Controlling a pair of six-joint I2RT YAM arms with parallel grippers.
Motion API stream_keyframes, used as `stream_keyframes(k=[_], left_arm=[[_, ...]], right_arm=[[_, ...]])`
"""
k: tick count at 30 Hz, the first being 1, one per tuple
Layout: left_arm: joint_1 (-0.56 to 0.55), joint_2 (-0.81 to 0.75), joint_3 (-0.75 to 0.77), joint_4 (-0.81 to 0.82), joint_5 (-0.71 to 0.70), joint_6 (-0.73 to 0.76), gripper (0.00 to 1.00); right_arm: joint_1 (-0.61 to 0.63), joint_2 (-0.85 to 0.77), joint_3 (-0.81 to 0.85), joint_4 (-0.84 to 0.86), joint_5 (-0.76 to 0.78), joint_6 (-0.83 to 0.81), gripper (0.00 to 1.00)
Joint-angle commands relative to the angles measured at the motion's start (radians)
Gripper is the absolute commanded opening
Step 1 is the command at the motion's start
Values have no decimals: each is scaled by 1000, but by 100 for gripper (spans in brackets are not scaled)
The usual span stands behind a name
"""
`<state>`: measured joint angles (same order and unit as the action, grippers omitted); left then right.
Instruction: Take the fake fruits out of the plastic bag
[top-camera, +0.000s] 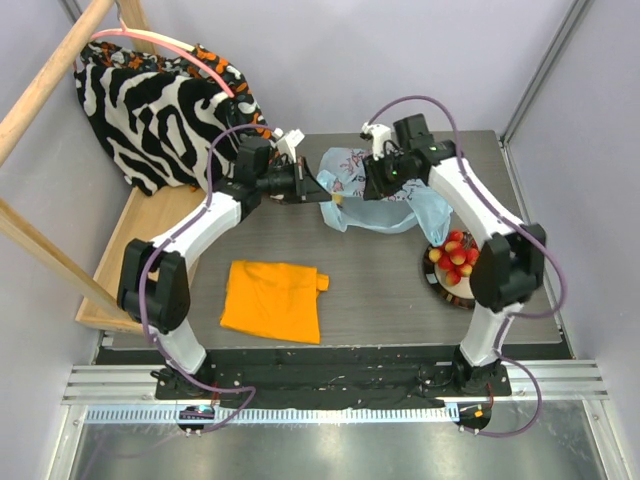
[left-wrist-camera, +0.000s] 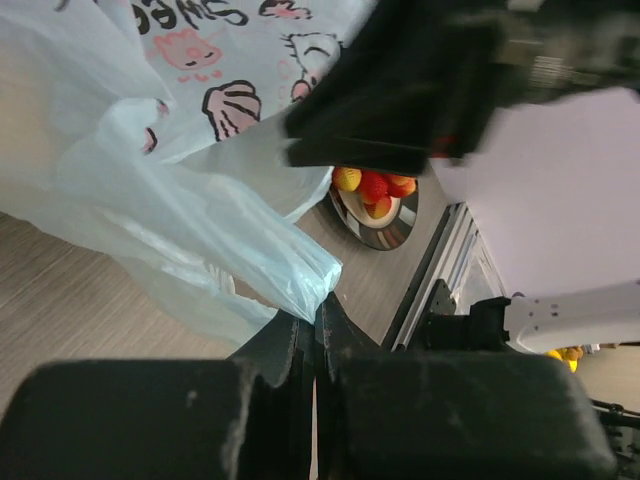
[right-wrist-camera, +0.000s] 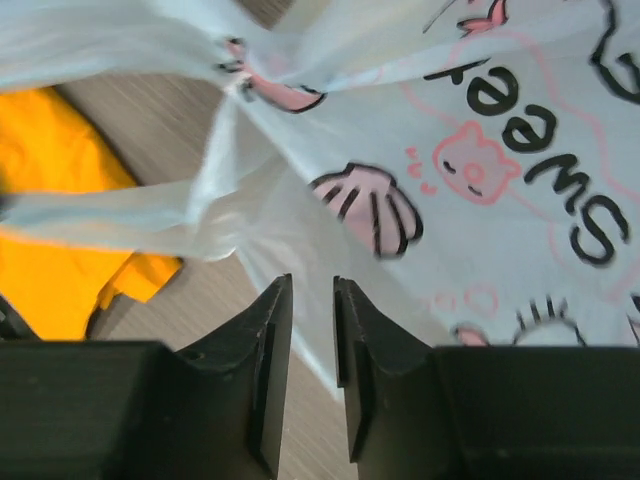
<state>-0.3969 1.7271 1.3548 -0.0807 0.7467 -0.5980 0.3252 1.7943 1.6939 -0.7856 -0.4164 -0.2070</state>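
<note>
The plastic bag (top-camera: 390, 200) hangs crumpled from my left gripper over the table's far middle, pale blue with a pink cartoon print (right-wrist-camera: 470, 160). My left gripper (top-camera: 318, 188) is at its left edge, shut on a pinched fold of the bag (left-wrist-camera: 300, 275); the jaws (left-wrist-camera: 318, 312) meet on the film. My right gripper (top-camera: 362, 190) hovers over the bag's top, open by a narrow gap (right-wrist-camera: 312, 285), with bag film showing in and behind the gap. Several fake fruits (top-camera: 455, 255), red and yellow, sit heaped on a dark plate (top-camera: 447, 292), also seen in the left wrist view (left-wrist-camera: 372, 186). Whether any fruit is inside the bag is hidden.
An orange folded cloth (top-camera: 272, 300) lies at the front middle of the table. A zebra-striped cloth (top-camera: 150, 110) hangs over a wooden frame (top-camera: 55, 80) at the back left. The plate stands near the right arm's base, by the table's right edge.
</note>
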Motion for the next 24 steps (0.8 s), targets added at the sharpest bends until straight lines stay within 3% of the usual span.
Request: stream_keyframes(k=[1,8,10,11,14,17,24], left_arm=[[6,-110,-34,4,23,30,0],[6,-165,-46,-76,26,78,0],[6,-172,-55,-108,33,89,0],[6,-181,-65,-114,34,92,0],[6,-198,-112,-120,40,99,0],[6,-201,-137,-129,46,113,0],[6,-190,-132,-134,57,125,0]], right_arm=[[15,124,140,25,-4,66,28],[55,247,224,72,5,136,27],[72,266,231,104,30,185,35],[78,276,236,112,43,201,49],[98,336,277,137,96,271,67],[120,411,332,154,157,322,74],[156,525,415,129,228,362,76]])
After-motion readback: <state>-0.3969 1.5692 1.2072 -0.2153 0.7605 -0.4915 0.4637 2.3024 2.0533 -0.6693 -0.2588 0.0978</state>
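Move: The left part of the plastic bag lies some 8 cm ahead, 8 cm left and 14 cm below the empty right hand. The left hand already pinches the bag's lip, about 10 cm left of the right hand and roughly level with it; from the left hand, that left part is about 8 cm ahead, 2 cm right and 14 cm below. The bunch of red fruits on the plate sits some 7 cm back, 20 cm right and 15 cm below the right hand. The bag's left part is what the right hand reaches for: down about 10 cm, left and forward nearly as much, turning some 10 degrees clockwise, fingers opening wide from halfway on, until the bag's film is close against them. The left hand keeps its pinch on the lip and draws it back about 5 cm and slightly left, arching up 3 cm and sinking again. ##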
